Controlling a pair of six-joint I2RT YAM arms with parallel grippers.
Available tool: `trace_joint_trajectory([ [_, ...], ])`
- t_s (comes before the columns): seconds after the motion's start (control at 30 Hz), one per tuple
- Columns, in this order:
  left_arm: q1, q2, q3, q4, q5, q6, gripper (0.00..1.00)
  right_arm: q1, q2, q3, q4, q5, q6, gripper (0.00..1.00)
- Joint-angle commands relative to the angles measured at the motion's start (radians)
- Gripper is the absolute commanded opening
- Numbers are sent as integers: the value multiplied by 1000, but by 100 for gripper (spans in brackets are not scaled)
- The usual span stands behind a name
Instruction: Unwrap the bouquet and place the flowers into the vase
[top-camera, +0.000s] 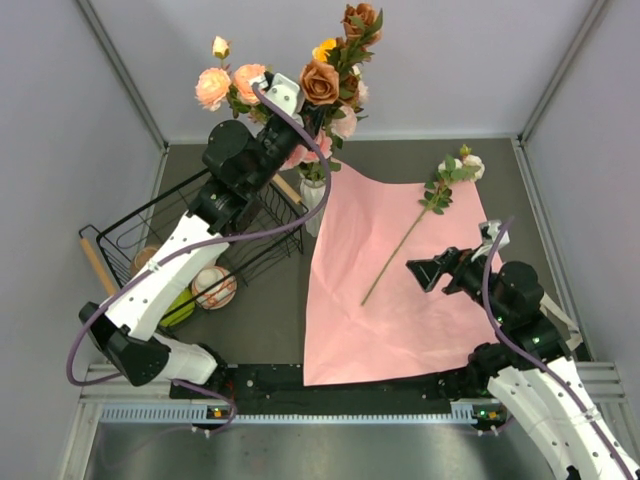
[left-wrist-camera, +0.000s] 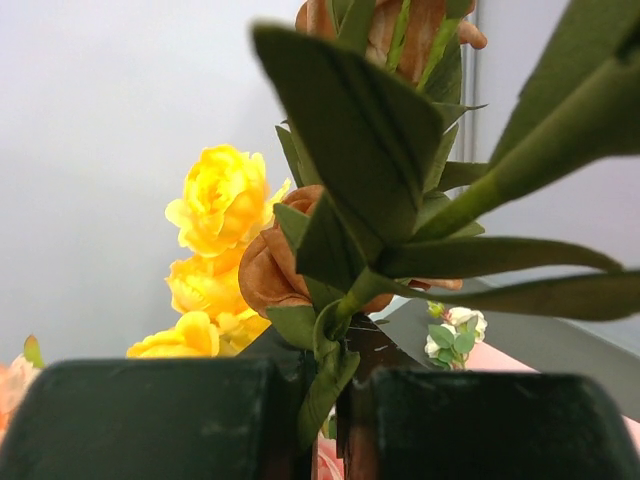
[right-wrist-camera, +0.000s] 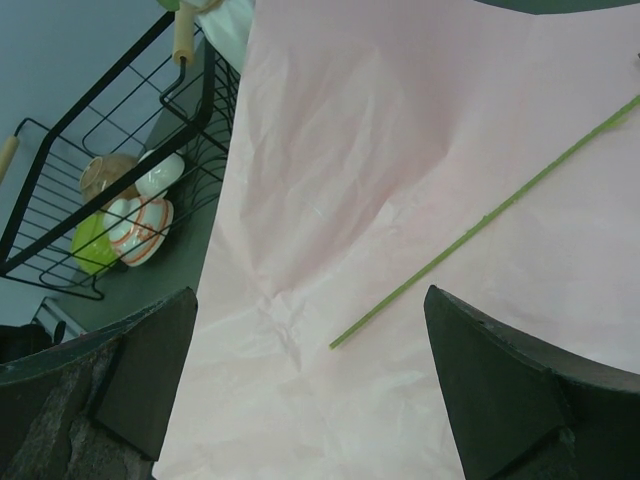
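The white ribbed vase (top-camera: 313, 192) stands at the back of the table. It holds several flowers (top-camera: 321, 82) in pink, yellow and cream. My left gripper (top-camera: 290, 105) is up among them, shut on the green stem and leaf (left-wrist-camera: 325, 385) of a brown rose (left-wrist-camera: 268, 272), with yellow blooms (left-wrist-camera: 215, 200) behind. The bouquet's pink paper (top-camera: 390, 270) lies spread flat. One long-stemmed cream flower (top-camera: 455, 170) rests on the paper, its stem (right-wrist-camera: 480, 220) running diagonally. My right gripper (top-camera: 432, 270) hovers open over the paper (right-wrist-camera: 330, 150), just off the stem's cut end.
A black wire basket (top-camera: 200, 235) with wooden handles stands upright left of the vase. In it are a striped bowl (top-camera: 214, 287), a green object (top-camera: 180, 307) and a brown pot (top-camera: 148, 258). Grey walls close in the table on three sides.
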Motion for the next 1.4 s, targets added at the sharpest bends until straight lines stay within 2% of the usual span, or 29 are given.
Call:
trace_joint_trajectory([
  [0.0,1,-15,25,75,73,48,0,-2,15,34,25,3,-17,97],
  [0.27,1,-3,85,49,104,55,0,-1,32,32,36,-3,-11,96],
  [0.57,1,-15,80,-5,66,78,0,-1,32,27,45,-7,0,96],
  [0.83,6,-40,-36,19,1,48,0,-2,42,17,67,-20,14,96],
  [1.07,15,-42,-153,104,-6,9,0,-1,39,1,68,-20,14,96],
  [1.37,18,-37,-312,194,-94,-69,0,-1,64,-23,76,-12,35,96],
])
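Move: The vase that the held brown roses go to stands roughly 10 cm ahead of the left hand and 4 cm to its left, its middle about 35 cm below. The yellow roses already in it are some 12 cm ahead and 3 cm left, just under hand height; the peach roses are 9 cm ahead, 19 cm left. The basket handle is about 11 cm left of the vase. From the right hand the vase is about 26 cm ahead, 23 cm left, 8 cm below. Keep the left gripper shut on the brown roses' stem and ease it back and up a couple of centimetres over the vase. Then bring it steadily down, about 11 cm from that high point and some 3 cm forward, towards the vase, letting the fingers tip downward by roughly 10 degrees on the way. ##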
